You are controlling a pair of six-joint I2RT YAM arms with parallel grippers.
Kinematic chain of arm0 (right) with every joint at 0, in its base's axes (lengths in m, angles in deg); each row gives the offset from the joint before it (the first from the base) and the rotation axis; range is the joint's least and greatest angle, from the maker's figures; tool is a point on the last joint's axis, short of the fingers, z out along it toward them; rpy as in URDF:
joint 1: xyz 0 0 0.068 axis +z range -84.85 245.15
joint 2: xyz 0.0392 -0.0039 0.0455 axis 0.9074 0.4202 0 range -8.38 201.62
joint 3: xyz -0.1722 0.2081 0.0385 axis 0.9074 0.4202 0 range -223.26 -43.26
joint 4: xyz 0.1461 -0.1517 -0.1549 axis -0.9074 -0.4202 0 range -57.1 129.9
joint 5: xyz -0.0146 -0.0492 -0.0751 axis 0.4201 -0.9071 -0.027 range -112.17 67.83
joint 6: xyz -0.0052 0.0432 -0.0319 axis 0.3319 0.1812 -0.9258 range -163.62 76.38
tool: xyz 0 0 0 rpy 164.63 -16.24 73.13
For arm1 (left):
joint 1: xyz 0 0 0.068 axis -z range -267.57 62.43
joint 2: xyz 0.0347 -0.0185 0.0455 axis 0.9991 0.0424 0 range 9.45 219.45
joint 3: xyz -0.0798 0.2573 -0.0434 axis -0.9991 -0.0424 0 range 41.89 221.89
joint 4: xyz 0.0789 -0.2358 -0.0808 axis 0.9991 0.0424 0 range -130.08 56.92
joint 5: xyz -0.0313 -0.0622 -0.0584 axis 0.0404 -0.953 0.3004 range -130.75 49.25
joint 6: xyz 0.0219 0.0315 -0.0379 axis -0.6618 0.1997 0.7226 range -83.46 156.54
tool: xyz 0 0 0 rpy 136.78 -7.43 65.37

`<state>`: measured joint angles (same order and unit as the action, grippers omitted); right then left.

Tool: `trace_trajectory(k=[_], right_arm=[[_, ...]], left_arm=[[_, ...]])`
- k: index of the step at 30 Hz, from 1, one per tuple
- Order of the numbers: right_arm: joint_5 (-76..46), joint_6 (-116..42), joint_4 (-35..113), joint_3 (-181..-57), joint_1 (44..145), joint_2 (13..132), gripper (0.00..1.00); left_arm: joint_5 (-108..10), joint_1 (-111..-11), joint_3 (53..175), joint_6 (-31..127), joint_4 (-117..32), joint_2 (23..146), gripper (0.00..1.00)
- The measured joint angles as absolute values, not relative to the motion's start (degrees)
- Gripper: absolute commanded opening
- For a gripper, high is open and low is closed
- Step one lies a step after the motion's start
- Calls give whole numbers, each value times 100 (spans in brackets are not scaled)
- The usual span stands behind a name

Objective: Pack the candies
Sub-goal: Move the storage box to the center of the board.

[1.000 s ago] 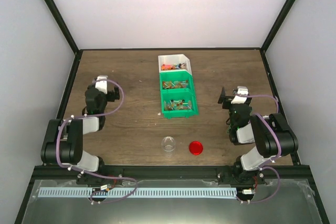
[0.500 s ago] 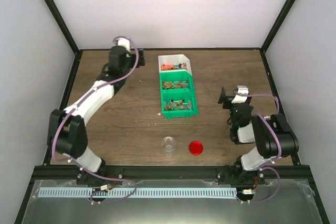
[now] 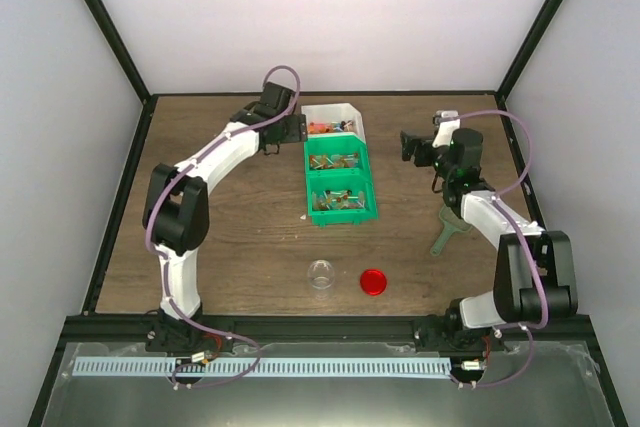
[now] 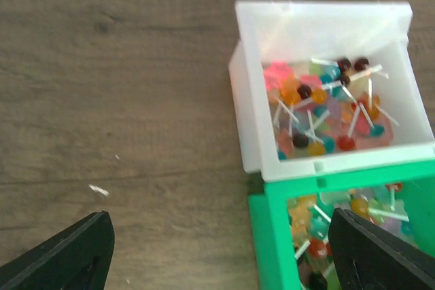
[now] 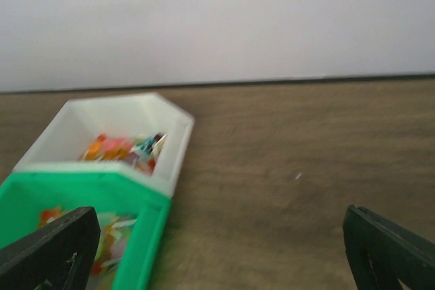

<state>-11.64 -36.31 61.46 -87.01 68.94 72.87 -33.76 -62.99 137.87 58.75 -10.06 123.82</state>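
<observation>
The candies fill a white bin (image 3: 330, 127) and the two green bins (image 3: 340, 182) in front of it, at the table's middle. In the left wrist view they are small bright sweets on white sticks (image 4: 326, 110), with more in the green bin (image 4: 340, 225). My left gripper (image 3: 285, 135) hovers open just left of the white bin, and its jaws (image 4: 221, 256) straddle bare wood and the green bin's left wall. My right gripper (image 3: 415, 147) hangs open to the right of the bins with nothing between its fingers (image 5: 217, 252). It faces the far wall.
A small clear jar (image 3: 321, 274) and a round red lid (image 3: 373, 281) stand near the front edge, between the arm bases. A dark green object (image 3: 447, 232) lies on the wood under the right arm. Black frame posts and white walls ring the table.
My left arm has swung from the table's left side out to the far end beside the white bin. My right arm has risen and reached forward and left toward the bins.
</observation>
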Motion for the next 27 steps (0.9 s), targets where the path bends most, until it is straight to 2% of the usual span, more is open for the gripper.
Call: trace_trajectory(k=[6,10,12,15,18,20,21,23,27], right_arm=[[-255,-3207,5655,-8528,6894,7005,100],[-382,-2737,5097,-8692,6894,7018,100],[-528,-2571,4774,-8900,6894,7136,99],[-554,-2435,4546,-9031,6892,7209,95],[-537,-2341,4380,-9121,6892,7298,81],[-524,-2308,4291,-9134,6892,7348,60],[-526,-2287,4225,-9134,6892,7366,55],[-522,-2291,4142,-9134,6892,7370,49],[-539,-2284,4112,-9134,6892,7375,46]], left_arm=[[-3601,-5976,13787,5932,-731,12382,81],[-3737,-5781,13777,5980,-674,12382,77],[-3772,-5742,13735,6013,-667,12382,71],[-3820,-5742,13604,6055,-652,12382,66],[-3870,-5744,13471,6087,-611,12415,62],[-3910,-5742,13451,6094,-591,12476,58],[-3923,-5742,13449,6079,-582,12519,57],[-3938,-5742,13453,6048,-580,12609,57],[-3945,-5742,13619,5969,-462,12935,53]])
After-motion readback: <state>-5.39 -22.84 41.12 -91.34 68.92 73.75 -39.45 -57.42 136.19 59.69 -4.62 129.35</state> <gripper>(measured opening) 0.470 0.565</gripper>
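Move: The green storage box's middle lies some 14 cm right of the left hand, about 10 cm back and 12 cm below; the white box is 13 cm to this hand's right, 5 cm ahead and equally low. From the right hand, the storage box is about 17 cm left, 4 cm back and 17 cm below, the white box some 19 cm left and 11 cm ahead, equally low. Left hand goes right, back, then down some 7 cm to the box's left wall; right sinks, tipping; both half-close. ##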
